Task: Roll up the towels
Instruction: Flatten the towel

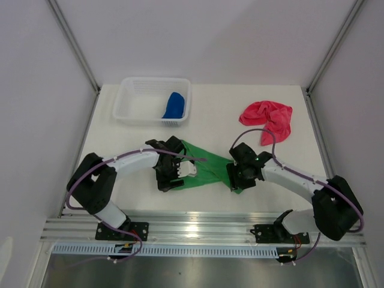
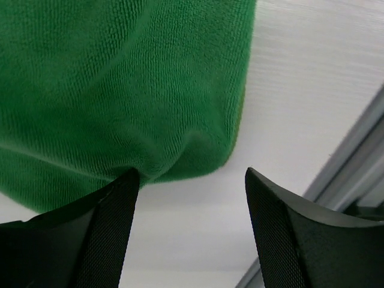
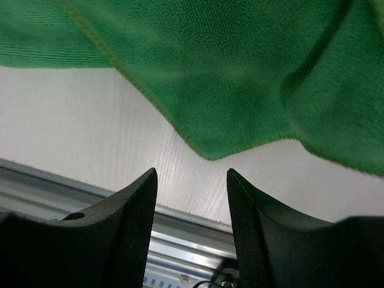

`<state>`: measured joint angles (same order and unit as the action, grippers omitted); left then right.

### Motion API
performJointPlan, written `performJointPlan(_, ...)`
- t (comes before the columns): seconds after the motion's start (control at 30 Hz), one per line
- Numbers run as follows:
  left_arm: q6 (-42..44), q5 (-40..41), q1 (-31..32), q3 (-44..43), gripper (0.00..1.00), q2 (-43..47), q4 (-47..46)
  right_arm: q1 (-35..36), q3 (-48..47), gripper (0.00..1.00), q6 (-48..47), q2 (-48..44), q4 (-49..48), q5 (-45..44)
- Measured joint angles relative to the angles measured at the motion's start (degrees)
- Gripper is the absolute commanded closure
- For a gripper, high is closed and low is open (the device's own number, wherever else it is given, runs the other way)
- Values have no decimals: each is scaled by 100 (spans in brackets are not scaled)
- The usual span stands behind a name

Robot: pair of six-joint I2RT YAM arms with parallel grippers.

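A bright green towel [image 1: 209,167] lies spread on the table between my two arms. My left gripper [image 1: 170,182] stands at its left end, open; in the left wrist view the green towel [image 2: 120,90] fills the upper left. Its rounded edge touches the tip of the left finger [image 2: 117,222], and only bare table shows in the gap of the gripper [image 2: 192,180]. My right gripper [image 1: 237,182] is at the towel's right end, open, and a corner of the towel [image 3: 210,120] hangs just beyond its tips [image 3: 192,177]. A pink-red towel [image 1: 268,118] lies crumpled at the back right. A blue towel [image 1: 174,105] sits rolled in the basket.
The white mesh basket [image 1: 133,108] stands at the back left of the table. A metal rail [image 1: 204,231] runs along the near edge, just in front of both grippers. White walls close in the left and right sides.
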<state>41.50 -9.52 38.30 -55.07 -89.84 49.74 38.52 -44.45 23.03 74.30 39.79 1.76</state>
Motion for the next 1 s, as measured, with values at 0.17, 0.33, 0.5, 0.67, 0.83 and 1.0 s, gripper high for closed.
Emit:
performJointPlan(0.17,7,114,35,254,28,-188,-518,55,-11,45,-216,774,-240,-17)
performJointPlan(0.33,-46,216,57,326,54,-181,-761,59,-269,48,-271,1285,-225,-59)
performJointPlan(0.5,-83,284,57,339,99,-181,-1023,50,-520,92,-264,1591,35,-358)
performJointPlan(0.67,-120,313,48,365,99,-142,-1056,42,-568,100,-249,1572,149,-459)
performJointPlan(0.83,-160,313,-216,363,99,-66,-986,81,-1191,100,-612,1187,839,487)
performJointPlan(1.0,-129,319,-807,157,99,164,-684,-234,-2822,100,-988,339,1453,2070)
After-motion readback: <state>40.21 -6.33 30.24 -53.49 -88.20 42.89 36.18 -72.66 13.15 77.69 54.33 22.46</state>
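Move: The green towel's near-left corner lies about 2 cm ahead of the left gripper, 1 cm to its right and 2 cm below. Its near-right corner is some 1 cm ahead of the right gripper, 1 cm to its right and 4 cm below. The white basket stands roughly 37 cm ahead of the left gripper and 11 cm to its left. The red towel lies about 28 cm ahead of the right gripper and 14 cm to its right. Lower both open grippers onto the green towel's near corners, the left 2 cm and the right 4 cm, easing slightly forward, and shut each on its corner. Then raise the right quickly, some 18 cm, carrying its corner left towards the other hand; bring the left with its corner leftward and forward, up about 2 cm. ##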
